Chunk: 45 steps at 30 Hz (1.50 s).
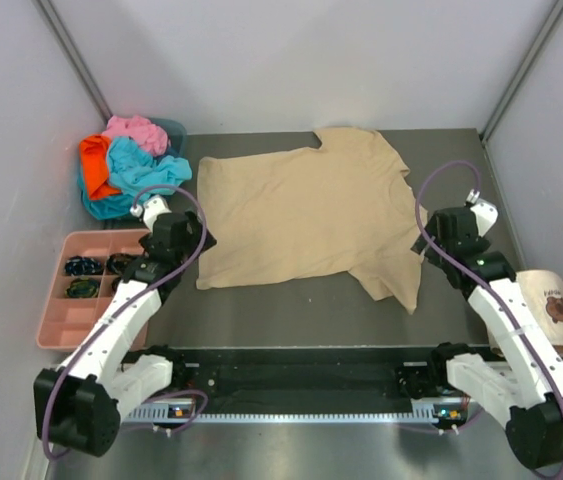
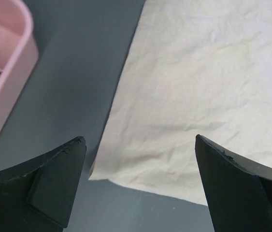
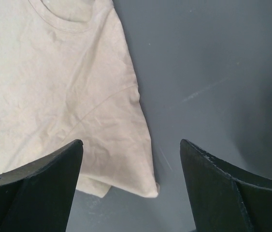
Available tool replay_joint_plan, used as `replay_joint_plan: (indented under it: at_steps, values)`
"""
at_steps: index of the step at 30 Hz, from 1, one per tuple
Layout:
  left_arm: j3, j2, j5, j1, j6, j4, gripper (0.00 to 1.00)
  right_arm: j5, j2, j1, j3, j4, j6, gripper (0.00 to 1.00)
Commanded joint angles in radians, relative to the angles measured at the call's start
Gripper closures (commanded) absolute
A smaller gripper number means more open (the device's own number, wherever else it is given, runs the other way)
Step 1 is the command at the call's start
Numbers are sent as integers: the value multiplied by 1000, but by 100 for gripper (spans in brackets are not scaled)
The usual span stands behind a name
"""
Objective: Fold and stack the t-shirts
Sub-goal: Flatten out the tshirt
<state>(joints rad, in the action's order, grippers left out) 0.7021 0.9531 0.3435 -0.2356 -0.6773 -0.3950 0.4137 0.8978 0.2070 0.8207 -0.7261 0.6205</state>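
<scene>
A large beige t-shirt [image 1: 306, 215] lies spread flat in the middle of the table, its neck toward the right. A turquoise [image 1: 141, 170], an orange [image 1: 94, 162] and a pink t-shirt [image 1: 133, 130] are heaped at the back left. My left gripper [image 1: 201, 240] hovers open over the beige shirt's near-left corner [image 2: 126, 166], and nothing sits between its fingers [image 2: 58, 169]. My right gripper [image 1: 426, 243] hangs open above the shirt's sleeve [image 3: 126, 159] at the right edge, also holding nothing.
A pink compartment tray [image 1: 53, 300] with small dark items sits left of the left arm, and its rim [image 2: 17, 58] shows in the left wrist view. A cream fabric basket [image 1: 551, 305] rests at the right edge. Grey walls enclose the table.
</scene>
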Motion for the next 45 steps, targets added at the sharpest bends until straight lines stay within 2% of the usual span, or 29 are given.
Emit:
replay_joint_plan:
  at_steps: [1,7,14,18,20,25,31,33,45]
  values:
    - [-18,73,-43,-5,45,188,1,10,29,6,-23,143,-5,19]
    - [10,159,-32,-10,58,248,1,42,200,6,35,335,-18,19]
    - [16,170,-23,-11,79,258,1,60,510,-14,288,534,-128,18]
    - [19,168,-34,-11,87,257,1,-25,714,-66,475,611,-237,14]
    - [17,164,-28,-11,90,251,1,-133,847,-116,604,614,-294,14]
    - [-1,138,-8,-11,90,248,1,-451,1164,-202,922,530,-448,13]
    - [-26,128,-18,-13,65,242,1,-585,1457,-267,1329,260,-516,14]
    - [-39,127,-15,-13,58,248,1,-610,1512,-270,1376,213,-533,14]
    - [-55,134,5,-13,51,251,1,-710,1552,-270,1330,206,-556,15]
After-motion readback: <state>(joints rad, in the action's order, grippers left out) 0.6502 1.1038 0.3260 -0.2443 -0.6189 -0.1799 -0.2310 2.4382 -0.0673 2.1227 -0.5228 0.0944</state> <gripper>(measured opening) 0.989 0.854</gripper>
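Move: The tan shirt's far right corner, a turned hem edge with a tag beside it, lies some 38 cm ahead of the right hand, almost in line with it and about 12 cm lower. The shirt's right edge bulges about 26 cm ahead and 5 cm to the right; its near right flap is just about under the hand, 13 cm down. From the left hand that far corner is roughly 34 cm ahead and 53 cm to the right. Over the flat shirt's far right corner goes the right hand, sweeping about 35 cm forward along the right edge, rising a little midway, then sinking to end 10 cm lower and easing back slightly. Its wrist turns some 30 degrees counter-clockwise, the fingers staying open astride the corner. The left hand, also open, edges forward and down over the near left corner. ##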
